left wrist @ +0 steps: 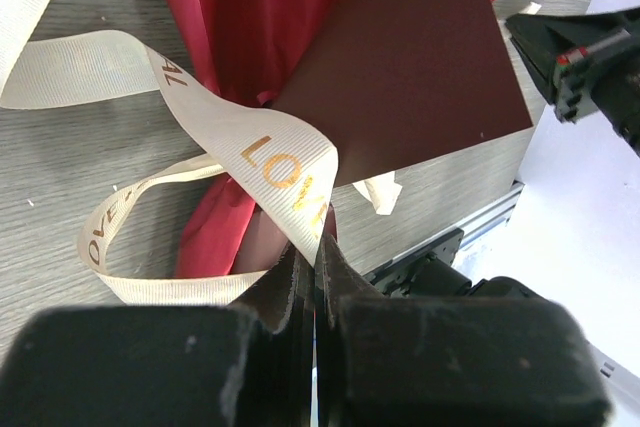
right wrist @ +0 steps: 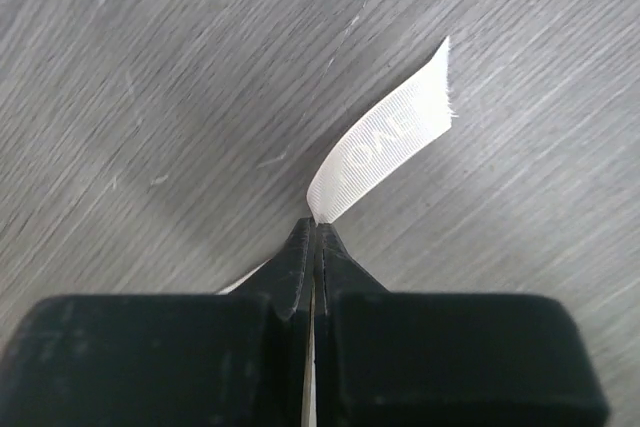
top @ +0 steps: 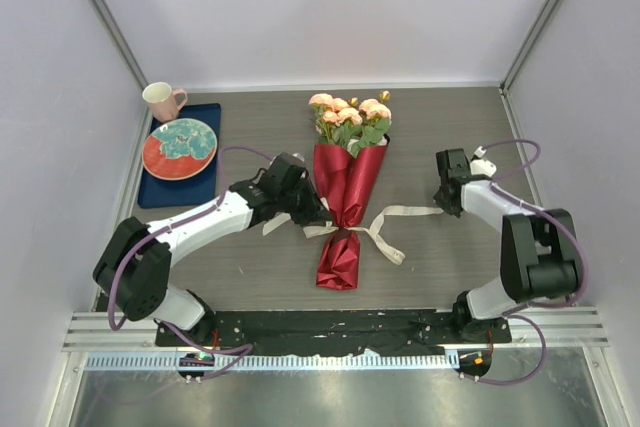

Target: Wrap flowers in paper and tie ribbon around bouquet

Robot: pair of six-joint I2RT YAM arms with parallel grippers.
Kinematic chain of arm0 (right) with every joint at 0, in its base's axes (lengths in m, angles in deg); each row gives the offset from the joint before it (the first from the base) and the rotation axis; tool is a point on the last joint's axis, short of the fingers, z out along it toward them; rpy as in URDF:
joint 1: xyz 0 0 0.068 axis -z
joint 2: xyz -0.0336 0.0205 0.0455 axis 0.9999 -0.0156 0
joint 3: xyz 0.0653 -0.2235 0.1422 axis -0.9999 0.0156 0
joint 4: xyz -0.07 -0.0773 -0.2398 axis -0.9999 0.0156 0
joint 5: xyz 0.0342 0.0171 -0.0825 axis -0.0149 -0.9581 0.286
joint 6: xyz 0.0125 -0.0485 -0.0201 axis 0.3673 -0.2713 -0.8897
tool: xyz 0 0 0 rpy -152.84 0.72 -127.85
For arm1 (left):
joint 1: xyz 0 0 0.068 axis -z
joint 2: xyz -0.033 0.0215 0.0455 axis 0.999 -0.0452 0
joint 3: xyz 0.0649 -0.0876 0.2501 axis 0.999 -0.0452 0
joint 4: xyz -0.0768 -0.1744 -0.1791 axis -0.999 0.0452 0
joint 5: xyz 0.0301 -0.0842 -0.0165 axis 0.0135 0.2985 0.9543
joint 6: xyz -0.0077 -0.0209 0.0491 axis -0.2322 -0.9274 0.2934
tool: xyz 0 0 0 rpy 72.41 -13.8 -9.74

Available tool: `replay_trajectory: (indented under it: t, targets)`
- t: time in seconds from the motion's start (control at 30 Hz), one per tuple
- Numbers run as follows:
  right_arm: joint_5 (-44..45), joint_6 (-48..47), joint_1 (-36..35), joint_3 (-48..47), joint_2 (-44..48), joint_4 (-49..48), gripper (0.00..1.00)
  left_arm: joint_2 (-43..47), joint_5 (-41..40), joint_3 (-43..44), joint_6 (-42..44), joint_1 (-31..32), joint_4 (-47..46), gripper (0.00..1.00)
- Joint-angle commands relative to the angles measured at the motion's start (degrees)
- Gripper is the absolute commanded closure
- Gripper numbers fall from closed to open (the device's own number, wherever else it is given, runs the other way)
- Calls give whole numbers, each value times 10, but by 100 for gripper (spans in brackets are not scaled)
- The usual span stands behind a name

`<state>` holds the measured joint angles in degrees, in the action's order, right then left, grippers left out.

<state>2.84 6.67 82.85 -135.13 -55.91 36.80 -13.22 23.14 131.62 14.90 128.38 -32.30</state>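
Observation:
The bouquet lies mid-table: pink-peach flowers (top: 350, 115) at the far end, deep-red paper (top: 347, 187) coned around the stems. A cream ribbon (top: 390, 222) crosses the narrow waist of the paper, with loops and tails on both sides. My left gripper (top: 312, 209) sits just left of the waist, shut on the ribbon (left wrist: 275, 162), whose printed loop runs into the jaws. My right gripper (top: 447, 205) is at the right end of the ribbon, shut on its free end (right wrist: 385, 152) just above the table.
A dark blue tray (top: 180, 187) at the back left holds a red-and-teal plate (top: 180, 147) and a pink mug (top: 163, 100). White walls stand on the left, back and right. A black rail (top: 330, 327) runs along the near edge.

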Motion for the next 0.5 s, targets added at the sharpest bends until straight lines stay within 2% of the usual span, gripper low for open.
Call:
replay_trajectory:
  t: [0.0, 0.07, 0.1, 0.17, 0.2, 0.33, 0.47]
  targets:
    - [-44, -104, -18, 14, 129, -49, 100, 9, 12, -7, 0, 1, -17, 100]
    - [-71, -133, -47, 10, 173, -72, 100, 12, 13, -15, -2, 0, -22, 100]
    - [-112, -161, -86, 2, 207, -85, 100, 16, 11, -18, -3, 0, -28, 100]
    - [-149, -179, -126, -31, 220, -110, 100, 22, 9, -30, -6, 2, -36, 100]
    - [-172, -180, -172, -49, 218, -112, 100, 28, 6, -34, -9, 1, -39, 100]
    - [-265, -180, -271, -137, 131, -139, 100, 57, -12, -67, -19, 8, -55, 100]
    - [-305, -194, -346, -262, 24, -123, 100, 89, -40, -97, -28, 17, -62, 100]
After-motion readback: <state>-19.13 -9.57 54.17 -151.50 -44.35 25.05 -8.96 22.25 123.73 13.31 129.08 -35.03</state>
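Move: The right gripper holds the ribbon's end low by the table; the bouquet's tied waist lies about 27 cm to its left and 5 cm back, 1 cm higher. The roses are roughly 25 cm left and 23 cm ahead, and a curling ribbon tail lies 12 cm left, 12 cm back. From the left gripper, the waist is about 5 cm right, 2 cm ahead and 9 cm below. Keep the right gripper shut on the ribbon's end and sweep it fast to the left, some 27 cm, while lifting it about 20 cm, swinging it counter-clockwise, to bring it over the wrapped flowers. Meanwhile ease the left gripper, still pinching its ribbon, a few centimetres back and down, drifting slightly left. ##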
